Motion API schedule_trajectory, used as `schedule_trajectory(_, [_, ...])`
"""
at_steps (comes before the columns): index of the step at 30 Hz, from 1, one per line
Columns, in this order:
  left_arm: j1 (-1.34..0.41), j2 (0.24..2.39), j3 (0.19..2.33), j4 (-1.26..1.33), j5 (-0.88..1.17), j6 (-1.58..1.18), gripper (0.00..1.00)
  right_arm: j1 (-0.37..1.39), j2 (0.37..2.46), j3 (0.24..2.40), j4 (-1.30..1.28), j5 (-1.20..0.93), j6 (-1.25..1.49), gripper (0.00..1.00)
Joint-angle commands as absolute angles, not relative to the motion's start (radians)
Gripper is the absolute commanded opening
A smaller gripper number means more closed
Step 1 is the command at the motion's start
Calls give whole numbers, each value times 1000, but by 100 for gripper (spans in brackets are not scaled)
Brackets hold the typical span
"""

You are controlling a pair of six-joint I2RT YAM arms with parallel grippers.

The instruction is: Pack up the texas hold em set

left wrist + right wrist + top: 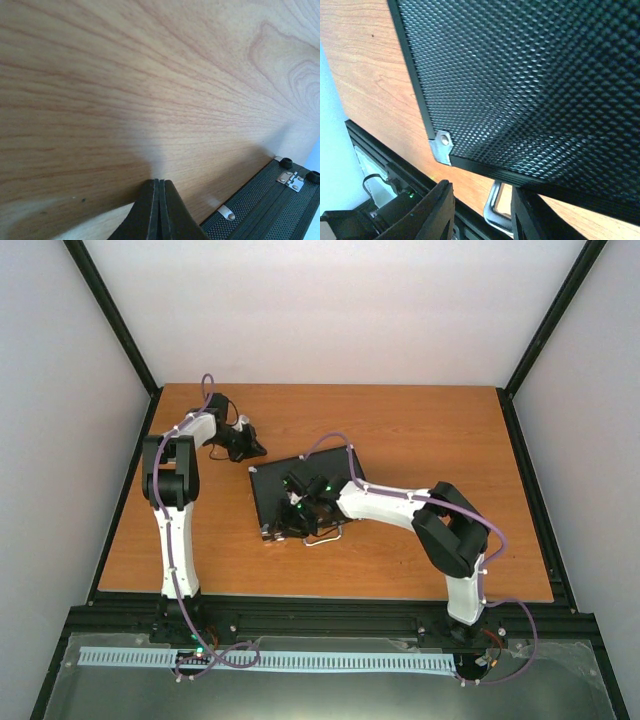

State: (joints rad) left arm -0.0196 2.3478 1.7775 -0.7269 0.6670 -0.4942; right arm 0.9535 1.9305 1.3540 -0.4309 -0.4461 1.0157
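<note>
The black briefcase (268,490) of the texas hold em set lies flat and closed on the wooden table. Its dimpled lid (530,75) fills the right wrist view, with a silver corner (441,145). My right gripper (481,190) is at the case's near edge, its jaws apart, and the silver handle (496,210) stands in the gap close to the right finger. In the top view that gripper (300,515) hovers over the case's near left part. My left gripper (159,182) is shut on nothing and rests low on the table just beyond the case's far left corner (270,210).
A silver hinge (291,180) and rubber feet show on the case's far edge. The black frame rail (320,605) runs along the table's near edge, close behind the handle (325,537). White walls enclose the table on three sides.
</note>
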Motion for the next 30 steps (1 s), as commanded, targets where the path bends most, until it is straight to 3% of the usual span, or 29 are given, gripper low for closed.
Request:
schedule_trajectory(1, [-18, 2405, 1758, -721, 607, -501, 1, 976, 1896, 1293, -412, -403, 1077, 29])
schedule_trajectory(8, [-18, 2412, 1788, -734, 600, -500, 1, 1033, 1898, 1216, -400, -288, 1089, 27])
schedule_trajectory(12, [-18, 2407, 1787, -739, 595, -499, 1, 1074, 1917, 1216, -404, -201, 1077, 20])
schedule_trajectory(19, [-18, 2394, 1782, -742, 586, -497, 1, 1121, 1800, 1147, -431, -60, 1081, 19])
schedule_trajectory(26, [-18, 2396, 1763, -734, 584, -492, 1, 1131, 1621, 701, 134, -28, 1215, 12])
schedule_trajectory(30, [-17, 2404, 1756, -725, 596, -503, 1, 1127, 1676, 649, 345, -108, 1191, 12])
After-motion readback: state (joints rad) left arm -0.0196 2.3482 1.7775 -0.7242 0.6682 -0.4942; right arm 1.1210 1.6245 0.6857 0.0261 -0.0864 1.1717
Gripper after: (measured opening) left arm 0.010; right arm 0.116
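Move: Above the front-left corner of the closed case, the right hand has the case handle about 11 cm to its right, 2 cm back and 5 cm lower. The left latch is about 2 cm right, 2 cm back and 4 cm below; the right latch stands some 20 cm right and 4 cm ahead, 4 cm lower. For the idle left hand, the handle lies roughly 20 cm back and 14 cm right, about level in height. Leaving the left latch, the right hand first sinks and draws back off the case's front edge, then swings right in front of the case towards the handle, sinking again at the end. In all it goes about 8 cm right and 6 cm back and down, turning some 15 degrees while the fingers narrow from a third open to nearly shut; they end low over the table on the near side of the handle, without gripping it. ##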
